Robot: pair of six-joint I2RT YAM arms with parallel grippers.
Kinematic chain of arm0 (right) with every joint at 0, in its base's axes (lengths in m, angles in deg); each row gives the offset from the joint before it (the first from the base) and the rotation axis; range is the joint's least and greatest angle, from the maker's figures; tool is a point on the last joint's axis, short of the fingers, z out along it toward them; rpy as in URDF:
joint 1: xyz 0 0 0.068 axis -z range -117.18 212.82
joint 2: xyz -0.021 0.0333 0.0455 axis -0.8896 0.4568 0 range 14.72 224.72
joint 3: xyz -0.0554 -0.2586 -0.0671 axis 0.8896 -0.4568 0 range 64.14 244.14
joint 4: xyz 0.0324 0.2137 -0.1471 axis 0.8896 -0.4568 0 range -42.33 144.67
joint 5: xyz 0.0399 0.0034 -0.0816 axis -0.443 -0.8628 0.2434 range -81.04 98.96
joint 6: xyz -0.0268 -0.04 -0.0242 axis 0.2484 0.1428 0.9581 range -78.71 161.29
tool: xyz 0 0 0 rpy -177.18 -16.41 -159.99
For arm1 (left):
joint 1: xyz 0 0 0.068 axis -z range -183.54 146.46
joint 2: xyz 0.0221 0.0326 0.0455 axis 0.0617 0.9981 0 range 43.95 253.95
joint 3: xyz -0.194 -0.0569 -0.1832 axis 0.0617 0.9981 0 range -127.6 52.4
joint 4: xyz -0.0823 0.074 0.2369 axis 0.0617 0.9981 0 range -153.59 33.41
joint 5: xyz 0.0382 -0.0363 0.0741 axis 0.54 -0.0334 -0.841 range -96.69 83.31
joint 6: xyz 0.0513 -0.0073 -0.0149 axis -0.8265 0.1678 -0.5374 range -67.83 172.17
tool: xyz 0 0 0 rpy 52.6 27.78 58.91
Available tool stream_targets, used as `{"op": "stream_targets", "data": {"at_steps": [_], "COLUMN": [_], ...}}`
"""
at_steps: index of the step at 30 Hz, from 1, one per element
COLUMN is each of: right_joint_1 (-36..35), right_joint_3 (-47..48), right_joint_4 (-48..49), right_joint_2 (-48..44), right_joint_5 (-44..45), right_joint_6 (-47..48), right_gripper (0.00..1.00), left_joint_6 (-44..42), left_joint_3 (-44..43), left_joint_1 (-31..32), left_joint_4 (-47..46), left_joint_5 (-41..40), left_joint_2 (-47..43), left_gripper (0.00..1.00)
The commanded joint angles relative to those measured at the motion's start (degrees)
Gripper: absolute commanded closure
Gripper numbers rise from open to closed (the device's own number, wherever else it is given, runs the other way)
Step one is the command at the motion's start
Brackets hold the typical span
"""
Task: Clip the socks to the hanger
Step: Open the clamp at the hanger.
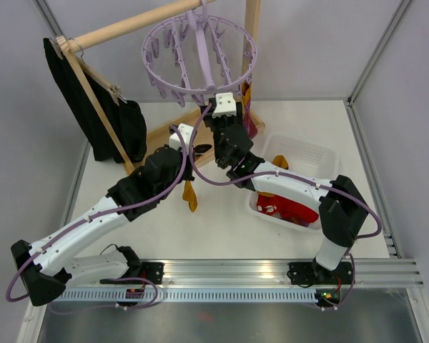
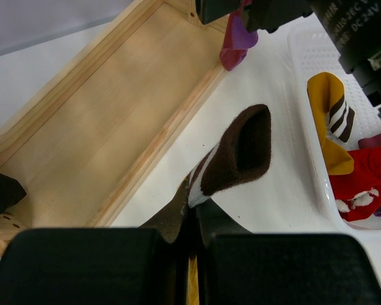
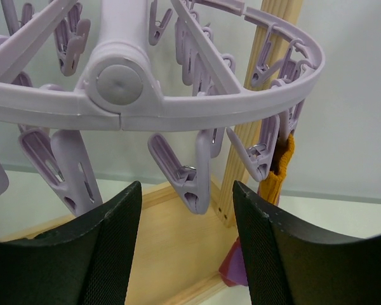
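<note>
The lavender hanger (image 1: 200,53) hangs from the wooden pole; in the right wrist view its ring (image 3: 178,101) fills the top. My right gripper (image 1: 221,97) is open just below it, its fingers (image 3: 117,241) either side of one dangling peg (image 3: 190,171), not touching it. A mustard sock (image 3: 279,168) is clipped to a peg at the right, a maroon one (image 3: 232,270) hangs lower. My left gripper (image 2: 193,216) is shut on a mustard sock with a brown, white-striped end (image 2: 238,155); its body dangles over the table (image 1: 191,196).
A white basket (image 1: 307,153) at the right holds a red sock (image 1: 289,209) and a mustard sock (image 1: 279,161). The wooden rack's base frame (image 1: 164,136) lies behind the grippers. A black garment (image 1: 93,107) hangs at the left on a wooden hanger.
</note>
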Motion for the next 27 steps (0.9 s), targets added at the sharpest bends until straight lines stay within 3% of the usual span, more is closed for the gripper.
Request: {"op": "stream_targets", "data": {"at_steps": [1, 11, 19, 27], "right_joint_1": [-0.20, -0.20, -0.02, 4.37], "right_joint_3": [4.03, 5.44, 5.45, 6.50], "right_joint_4": [4.17, 0.39, -9.78, -24.20], "right_joint_2": [1.06, 0.36, -3.42, -9.39], "right_joint_5": [1.76, 2.20, 0.62, -9.73], "right_joint_6": [1.93, 2.37, -1.75, -14.57], "right_gripper": [0.34, 0.61, 0.70, 0.75], "left_joint_6": [0.46, 0.72, 1.16, 1.78], "left_joint_3": [-0.09, 0.35, 0.70, 1.14], "left_joint_1": [-0.36, -0.36, -0.36, -0.54], "left_joint_4": [-2.12, -2.47, -2.74, -3.88], "left_joint_5": [0.69, 0.95, 1.21, 2.00], "left_joint_2": [-0.88, -0.71, -0.71, -0.62], "left_gripper": [0.98, 0.98, 0.98, 0.98]}}
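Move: The clip just right of the hanger's spoke end lies about 2 cm ahead of the right gripper's hand point and 1 cm above it, centred between the open fingers. The next clip stands roughly 3 cm farther out and 4 cm to the right of it; the spoke end is about 3 cm to its left and 3 cm higher, level with it in reach. From the left hand, already holding the mustard sock, this clip is some 15 cm ahead, 8 cm right and 8 cm up. Close the right fingers around the clip below the rim, from about two-thirds open to a quarter open, while the hand rises about 1 cm and sinks back. Then shift the hand about 1.5 cm right and 1 cm up, tipping it some 5 degrees down. Hold the left gripper still, shut on the mustard sock. ##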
